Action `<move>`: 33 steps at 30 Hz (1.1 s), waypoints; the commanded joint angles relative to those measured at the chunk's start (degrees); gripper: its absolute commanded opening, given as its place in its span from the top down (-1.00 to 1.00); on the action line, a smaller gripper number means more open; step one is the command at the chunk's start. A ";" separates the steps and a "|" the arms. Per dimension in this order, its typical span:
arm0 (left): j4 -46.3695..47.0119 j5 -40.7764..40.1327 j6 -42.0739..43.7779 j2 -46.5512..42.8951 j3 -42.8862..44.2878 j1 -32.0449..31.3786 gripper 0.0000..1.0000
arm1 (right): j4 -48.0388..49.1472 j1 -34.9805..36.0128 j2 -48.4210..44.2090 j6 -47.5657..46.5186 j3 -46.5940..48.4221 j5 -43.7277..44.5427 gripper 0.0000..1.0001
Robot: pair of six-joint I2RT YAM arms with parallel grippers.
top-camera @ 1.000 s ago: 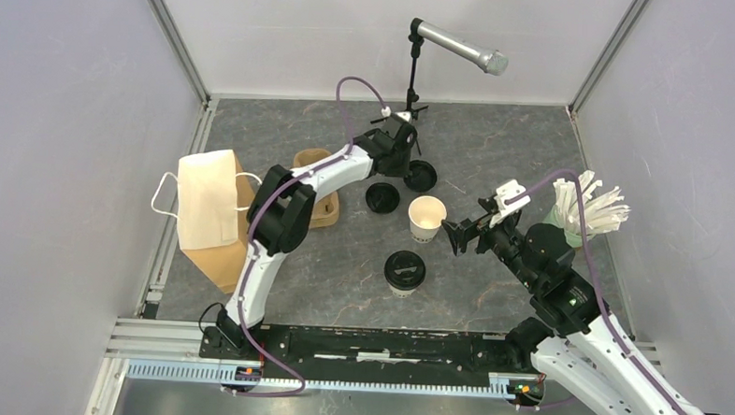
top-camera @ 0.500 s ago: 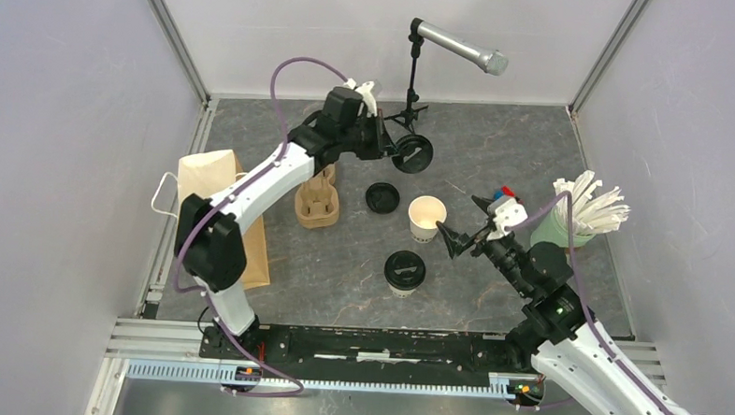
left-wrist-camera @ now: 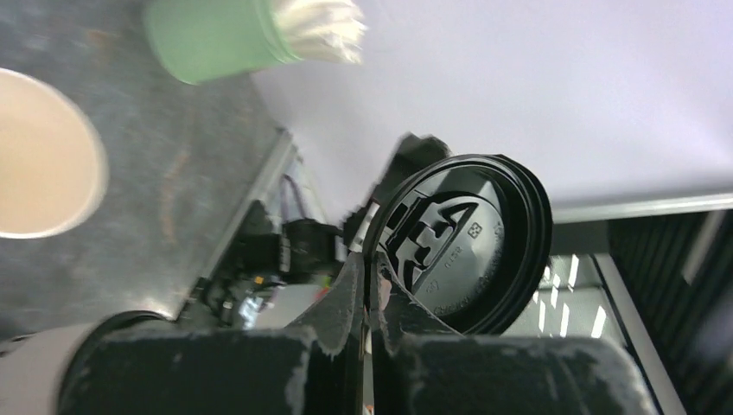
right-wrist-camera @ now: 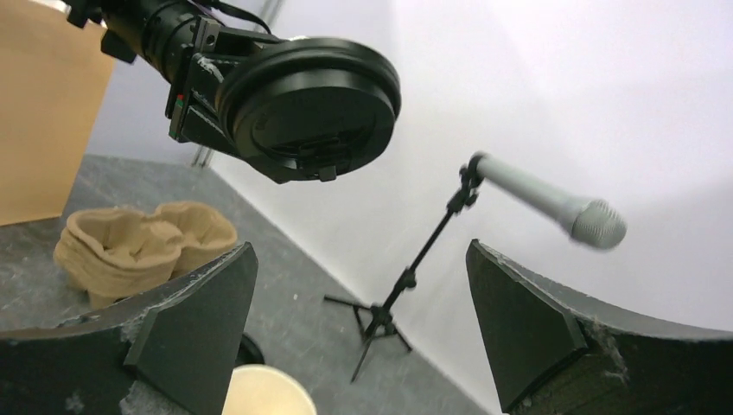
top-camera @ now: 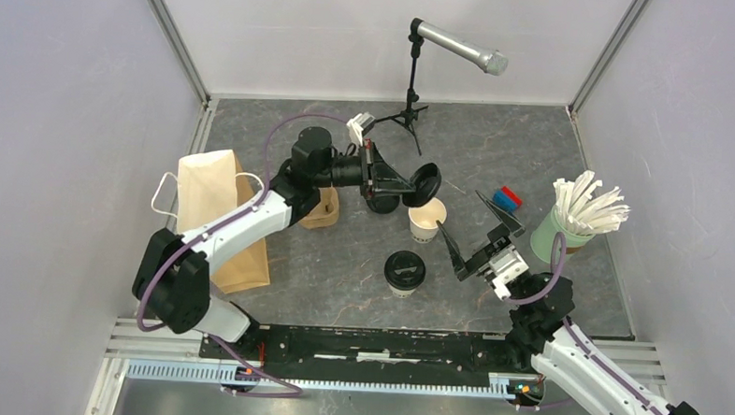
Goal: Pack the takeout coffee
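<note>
An open white paper cup (top-camera: 427,218) stands mid-table; its rim shows in the left wrist view (left-wrist-camera: 43,156) and low in the right wrist view (right-wrist-camera: 264,393). A second cup with its black lid on (top-camera: 404,272) stands nearer the arms. My left gripper (top-camera: 411,187) (left-wrist-camera: 370,259) is shut on the edge of a black lid (top-camera: 427,184) (left-wrist-camera: 462,242) (right-wrist-camera: 307,104), held tilted in the air just above and behind the open cup. My right gripper (top-camera: 461,212) (right-wrist-camera: 359,259) stands open and empty just right of that cup, pointing up toward the lid.
Another black lid (top-camera: 380,201) lies partly under the left gripper. The brown cup carrier (top-camera: 323,211) (right-wrist-camera: 143,246) and paper bag (top-camera: 215,215) sit left. A green cup of straws (top-camera: 569,226) (left-wrist-camera: 207,35) and a red-and-blue block (top-camera: 507,197) are right. A microphone stand (top-camera: 410,106) is behind.
The left arm swung from the back of the table toward the open cup, carrying the lid. The right gripper stayed nearly in place and tilted upward, still open.
</note>
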 commanded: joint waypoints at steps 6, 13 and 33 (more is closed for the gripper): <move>21.75 2.88 -17.39 -4.26 -5.73 -9.96 0.95 | 14.11 -0.02 4.76 -5.70 2.58 -10.97 -0.96; 21.40 0.86 -16.80 -3.50 -6.79 -11.15 0.95 | 17.08 0.03 3.88 -4.76 1.20 -13.09 -0.96; 18.18 -2.08 -13.66 -2.63 -7.53 -11.58 0.95 | 15.06 0.03 4.06 -5.29 3.11 -16.42 -0.96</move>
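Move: My left hand grips the black lid by its edge, the lid's middle some 3 cm to the right of the fingers and 2 cm up. My open right gripper waits about 5 cm back and 8 cm to the right, level with the left hand; from it the lid is roughly 3 cm ahead, 6 cm left and 3 cm up. Below my left hand, the open cup stands 3 cm ahead and 5 cm right, and the lidded cup 10 cm back, straight behind, both some 24 cm down. I bring the lid back towards my open right gripper: my left hand draws back about 9 cm, rising and easing right 3 to 4 cm and turning a little clockwise, then nearly stops and sinks a centimetre. Meanwhile my right hand backs 4 cm, rises as much, edges left and tips its wide-open fingers up some 20 degrees to face the lid. ##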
